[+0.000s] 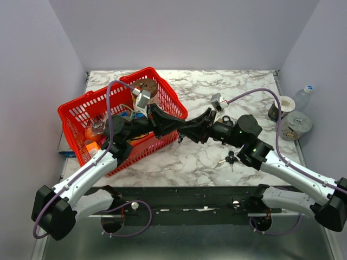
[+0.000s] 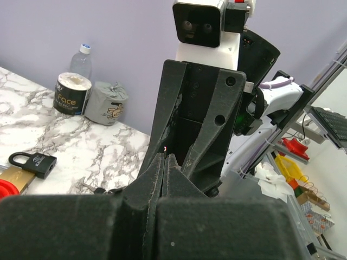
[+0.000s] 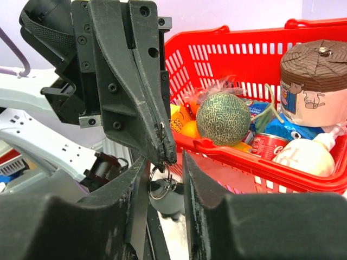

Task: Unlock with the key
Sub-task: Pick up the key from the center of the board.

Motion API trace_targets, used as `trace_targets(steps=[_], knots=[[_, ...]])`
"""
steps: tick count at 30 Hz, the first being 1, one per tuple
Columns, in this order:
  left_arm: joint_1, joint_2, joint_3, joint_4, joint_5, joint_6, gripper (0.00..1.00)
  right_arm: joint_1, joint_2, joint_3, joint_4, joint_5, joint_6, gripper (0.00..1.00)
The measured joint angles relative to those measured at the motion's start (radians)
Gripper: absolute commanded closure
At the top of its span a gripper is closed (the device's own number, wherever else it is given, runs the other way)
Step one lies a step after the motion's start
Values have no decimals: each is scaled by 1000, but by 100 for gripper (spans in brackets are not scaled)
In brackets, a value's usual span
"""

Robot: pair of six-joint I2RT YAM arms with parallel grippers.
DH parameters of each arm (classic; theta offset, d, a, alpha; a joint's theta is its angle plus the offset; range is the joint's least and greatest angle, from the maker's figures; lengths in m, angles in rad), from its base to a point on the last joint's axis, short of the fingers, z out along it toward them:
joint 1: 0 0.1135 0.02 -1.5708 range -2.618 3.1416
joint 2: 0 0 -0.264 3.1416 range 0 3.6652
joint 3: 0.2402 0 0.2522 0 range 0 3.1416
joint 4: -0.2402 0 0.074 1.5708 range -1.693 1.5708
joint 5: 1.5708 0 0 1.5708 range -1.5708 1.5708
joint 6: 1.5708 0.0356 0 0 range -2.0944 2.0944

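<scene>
My left gripper [image 3: 165, 156] is shut on a metal key ring [image 3: 158, 183], and a black-headed key [image 3: 169, 196] hangs from the ring below its tips. My right gripper [image 3: 165, 162] faces it head-on, its jaws open on either side of the ring and key, with a gap on both sides. From above, the two grippers [image 1: 183, 129] [image 1: 192, 131] meet tip to tip over the middle of the marble table [image 1: 238, 81]. A black padlock [image 2: 33, 162] lies flat on the marble. I cannot make it out in the top view.
A red basket [image 1: 162, 89] with a melon [image 3: 223, 118], a can and packets stands just left of the grippers. Another bunch of keys [image 1: 230, 158] lies on the table under the right arm. A bottle [image 1: 302, 97], a black-wrapped roll [image 1: 282, 107] and a grey roll [image 1: 296, 123] stand at the right edge.
</scene>
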Motion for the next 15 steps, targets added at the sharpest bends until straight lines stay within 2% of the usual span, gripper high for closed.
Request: trace_targets(steps=[5,15], knots=[[0,-3,0,5,0,0,100,1,-15,-2,-1,22,-5,64],[0,-6,0,17,-1,0,100,2,-43,-9,0,33,-10,92]])
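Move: The key on its ring hangs from the left hand's shut fingertips, about 1 cm to that hand's right and 2 cm below. From the right hand it lies about 1 cm to the left and 1 cm below, between the parted fingers. Counted from the right hand, the basket's middle is roughly 24 cm left, 15 cm ahead and 20 cm down; the brass padlock 16 cm right, 22 cm ahead and the black keys 20 cm right, 8 cm ahead, both some 28 cm below. Up and to its right, about 1 cm each way, the right hand eases back along its fingers, then its fingers close from roughly a third open to nearly shut around the key ring, just under the left fingertips. The left hand keeps its pinch on the ring and holds almost in place, rising half a centimetre. ##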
